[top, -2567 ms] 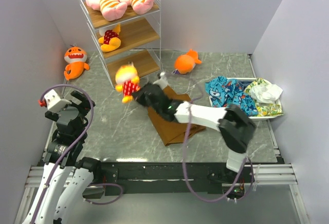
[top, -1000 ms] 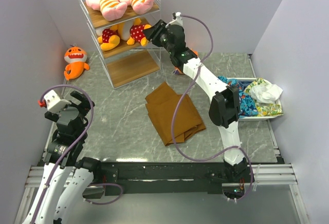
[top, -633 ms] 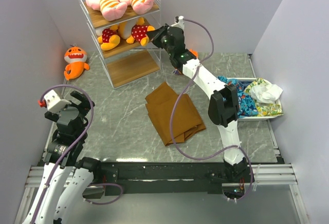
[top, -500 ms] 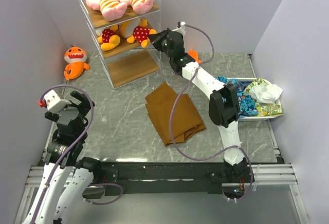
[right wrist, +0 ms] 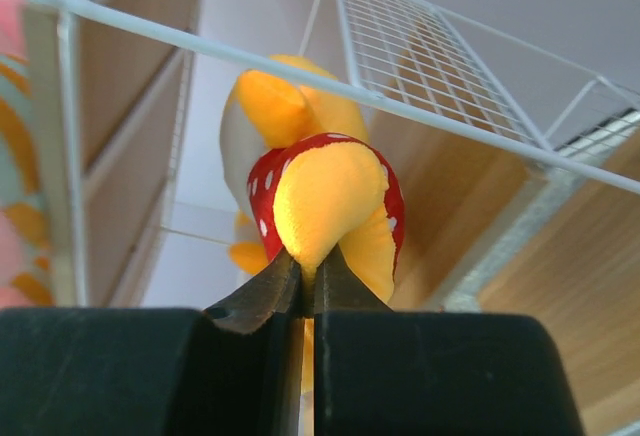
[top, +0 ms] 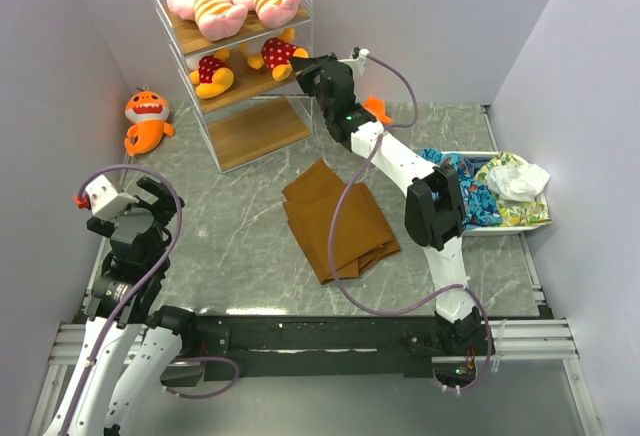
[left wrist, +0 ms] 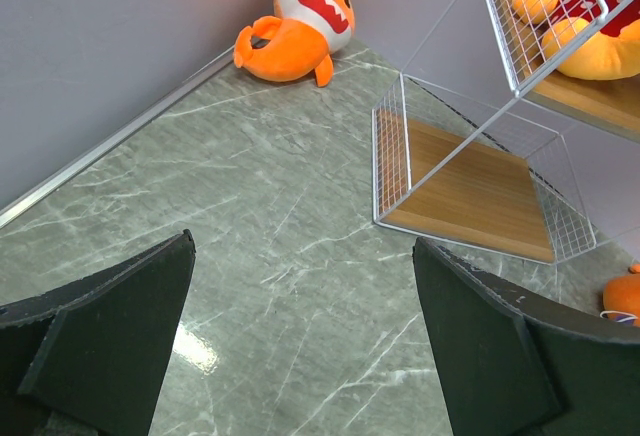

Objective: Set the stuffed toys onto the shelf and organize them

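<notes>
The shelf (top: 255,131) stands at the back left, with two pink striped stuffed toys (top: 215,1) on its top board. On the middle board sit two yellow polka-dot toys, one on the left (top: 212,74) and one on the right (top: 278,53). My right gripper (top: 303,64) reaches in from the right. It is shut on a yellow limb of the right-hand toy (right wrist: 330,196), jaws pinched at my right gripper (right wrist: 305,281). One orange shark (top: 147,119) lies left of the shelf, another (top: 377,109) behind the right arm. My left gripper (top: 130,201) hangs open and empty over the floor (left wrist: 302,246).
A folded brown cloth (top: 335,216) lies mid-table. A white tray (top: 545,216) with colourful fabric (top: 450,181) sits at the right. Walls close in on the left, back and right. The shelf's bottom board (left wrist: 470,196) is bare, and the left shark (left wrist: 300,26) rests by the wall.
My right gripper went from half open to shut on the yellow toy's limb and drew slightly right, shifting the toy along the middle board. The left arm stayed still.
</notes>
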Available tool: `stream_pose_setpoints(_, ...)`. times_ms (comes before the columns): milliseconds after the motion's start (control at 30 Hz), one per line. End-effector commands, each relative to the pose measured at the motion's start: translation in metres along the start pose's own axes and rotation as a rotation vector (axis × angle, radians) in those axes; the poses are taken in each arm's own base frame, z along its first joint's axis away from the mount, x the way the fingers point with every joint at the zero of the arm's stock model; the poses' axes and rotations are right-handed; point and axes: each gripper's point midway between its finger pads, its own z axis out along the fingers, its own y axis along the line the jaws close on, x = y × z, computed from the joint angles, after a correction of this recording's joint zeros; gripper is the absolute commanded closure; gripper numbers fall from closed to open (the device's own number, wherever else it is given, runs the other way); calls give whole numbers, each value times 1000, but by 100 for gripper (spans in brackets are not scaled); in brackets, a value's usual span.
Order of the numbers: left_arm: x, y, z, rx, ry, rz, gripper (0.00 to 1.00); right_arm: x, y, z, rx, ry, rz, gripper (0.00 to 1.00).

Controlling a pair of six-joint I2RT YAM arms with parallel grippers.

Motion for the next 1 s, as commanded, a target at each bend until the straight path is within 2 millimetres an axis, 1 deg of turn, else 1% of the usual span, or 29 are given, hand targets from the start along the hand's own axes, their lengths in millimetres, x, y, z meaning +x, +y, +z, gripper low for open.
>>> stream_pose_setpoints(0, -7, 0, 0, -2, -32, -28, 3, -19, 42, 0, -86, -88, 103, 93)
stream_pose_setpoints(67, -6, 0, 1, -6, -28, -24, 3, -15, 40, 3, -84, -86, 115, 91)
stream_pose_setpoints(100, -6, 0, 1, -6, -28, -26, 3, -15, 46, 4, -99, -86, 121, 86)
stream_pose_setpoints(167, -6, 1, 0, -8, -29, -27, 3, -11, 41, 8, -86, -77, 120, 79)
stream_pose_setpoints(200, -6, 1, 0, -8, -29, -29, 3, -10, 47, 8, -93, -74, 124, 76)
stream_pose_setpoints(400, -6, -1, 0, 6, -28, -34, 3, -8, 38, 7, -72, -72, 130, 66)
stream_pose_setpoints(433, -6, -1, -1, 10, -28, -33, 3, -9, 40, 5, -76, -70, 129, 65)
stream_pose_setpoints(467, -5, -2, 0, 17, -26, -26, 3, -8, 39, 5, -70, -66, 126, 62)
stream_pose_setpoints(567, -2, -10, 1, 65, -23, 12, 3, -9, 43, 3, -81, -54, 111, 57)
stream_pose_setpoints(633, -1, -23, 0, 146, -19, 50, 2, -7, 49, -1, -96, -34, 94, 55)
stream_pose_setpoints(667, 3, -27, 0, 182, -13, 103, 2, -5, 46, -2, -91, -27, 85, 55)
stream_pose_setpoints(700, 8, -39, -3, 258, 12, 129, 1, -10, 54, -6, -105, -31, 76, 54)
stream_pose_setpoints(733, 10, -45, -4, 294, 17, 150, 1, -11, 57, -9, -117, -29, 69, 54)
stream_pose_setpoints(767, 7, -52, -4, 334, 6, 193, 1, -11, 52, -11, -109, -27, 55, 52)
stream_pose_setpoints(800, 8, -60, -5, 378, 10, 219, 1, -14, 53, -13, -113, -28, 39, 51)
stream_pose_setpoints(833, 9, -70, -8, 437, 16, 242, 2, -14, 58, -17, -124, -13, 33, 50)
stream_pose_setpoints(867, 4, -78, -7, 467, -4, 273, 3, -14, 56, -18, -121, -7, 26, 48)
stream_pose_setpoints(900, 2, -84, -8, 494, -10, 293, 4, -19, 59, -20, -127, -3, 26, 45)
stream_pose_setpoints(933, 0, -98, -13, 571, -14, 321, 5, -21, 61, -22, -132, 4, 28, 42)
stream_pose_setpoints(967, 1, -105, -11, 605, -25, 388, 7, -16, 55, -24, -131, 30, 21, 40)
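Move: The red-dotted stuffed toy whose yellow foot the right fingers already pinch has its middle about 5 cm ahead of the right hand and 5 cm left, at roughly its height. The other dotted toy sits some 20 cm left and 2 cm back on the same middle shelf; a pink toy lies about 3 cm ahead, 6 cm left and 22 cm above. From the left hand, the pinched toy is roughly 36 cm ahead, 27 cm right and 7 cm higher. The right fingers open to about half and let go of the yellow foot on the middle shelf, the hand first lifting and easing forward and slightly left by 1 to 1.5 cm each, then sinking about 2.5 cm and drawing back 1 cm, still right at the toy. Late on, the left hand, open and empty, swings about 5 cm right and 2.5 cm forward, turning some 20 degrees clockwise and rolling its left side up. ##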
